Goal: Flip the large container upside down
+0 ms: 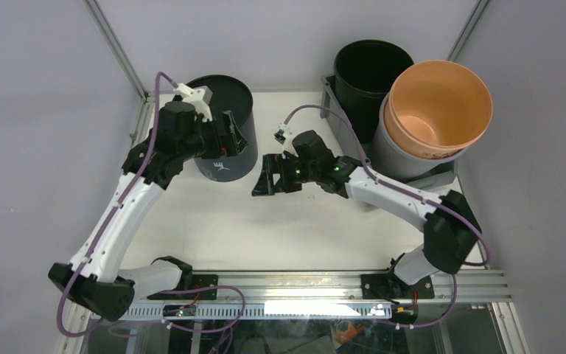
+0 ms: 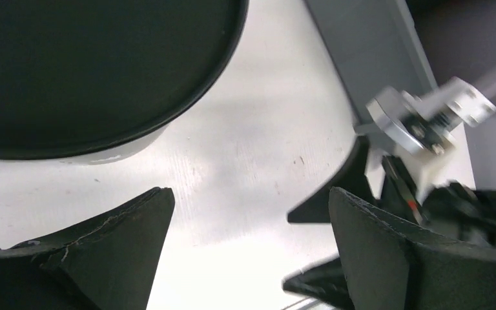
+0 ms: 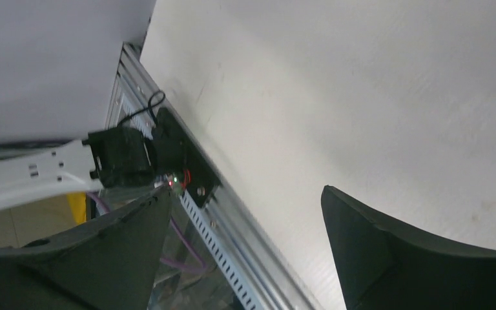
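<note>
The large container, a grey rectangular bin (image 1: 348, 133), stands upright at the back right with buckets inside it. Its grey wall also shows in the left wrist view (image 2: 368, 58). My left gripper (image 1: 233, 137) is open and empty beside an upright black bucket (image 1: 232, 92), over bare table in its own view (image 2: 247, 194). My right gripper (image 1: 267, 181) is open and empty at mid table, left of the bin and apart from it. Its own view (image 3: 247, 190) shows table and the near rail.
Inside the bin stand a black bucket (image 1: 372, 70) and an orange bucket (image 1: 438, 107) nested in a pale grey bucket (image 1: 394, 155). The upright black bucket fills the top left of the left wrist view (image 2: 90, 71). A metal rail (image 1: 302, 284) runs along the near edge.
</note>
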You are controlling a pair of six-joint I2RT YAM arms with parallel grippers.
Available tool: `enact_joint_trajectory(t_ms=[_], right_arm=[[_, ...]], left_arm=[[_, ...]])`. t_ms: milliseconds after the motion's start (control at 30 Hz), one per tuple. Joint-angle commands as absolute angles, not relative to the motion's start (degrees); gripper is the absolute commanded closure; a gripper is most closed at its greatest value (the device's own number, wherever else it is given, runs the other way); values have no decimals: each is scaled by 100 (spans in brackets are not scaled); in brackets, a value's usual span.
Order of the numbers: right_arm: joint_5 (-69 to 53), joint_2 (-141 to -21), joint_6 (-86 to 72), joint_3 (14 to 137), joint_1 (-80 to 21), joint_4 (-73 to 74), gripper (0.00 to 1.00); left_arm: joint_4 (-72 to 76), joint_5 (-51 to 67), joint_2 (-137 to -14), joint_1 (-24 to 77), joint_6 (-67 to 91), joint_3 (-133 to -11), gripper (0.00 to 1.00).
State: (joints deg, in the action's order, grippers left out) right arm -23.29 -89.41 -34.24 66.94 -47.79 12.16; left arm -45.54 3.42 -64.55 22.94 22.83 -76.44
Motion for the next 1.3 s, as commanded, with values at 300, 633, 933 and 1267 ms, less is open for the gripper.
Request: enact_joint_trajectory(t_ms=[300, 633, 933, 1267], right_arm=[[-1270, -6616, -3732, 5553, -4980, 2411, 9], [-1166, -6246, -3672, 5446, -4981, 2249, 9], [-1232, -6171, -3706, 5542, -4988, 2197, 9], [-1468, -6531, -3691, 6057, -4987, 2142, 9]], left_arm=[[-3554, -105, -8153, 3503, 2796, -8002, 1], [-3173, -114, -8936, 2053, 2413, -8078, 1], [-3141, -294, -9788, 1051, 2156, -9015, 1], [-3204, -675, -10126, 560, 2181, -9398, 1]])
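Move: Ahead of the left hand by about 12 cm and 4 cm to its left stands the large container, already upside down, its middle some 16 cm lower. The table's far left corner lies roughly 33 cm ahead and 34 cm left of that hand at table level; the black container is about 22 cm ahead, 45 cm right and 16 cm below. From the right hand, the large container lies some 18 cm ahead, 15 cm left and 5 cm below. Swinging first about 9 cm right while sinking beside the large container, the open left hand then turns back, going some 17 cm forward and 18 cm left while sinking further, and pushes the container's near right side towards the far left corner; its wrist yaws about 30 degrees counter-clockwise on that sweep. The right hand, open and empty, draws right and back, away from the container, then waits. ##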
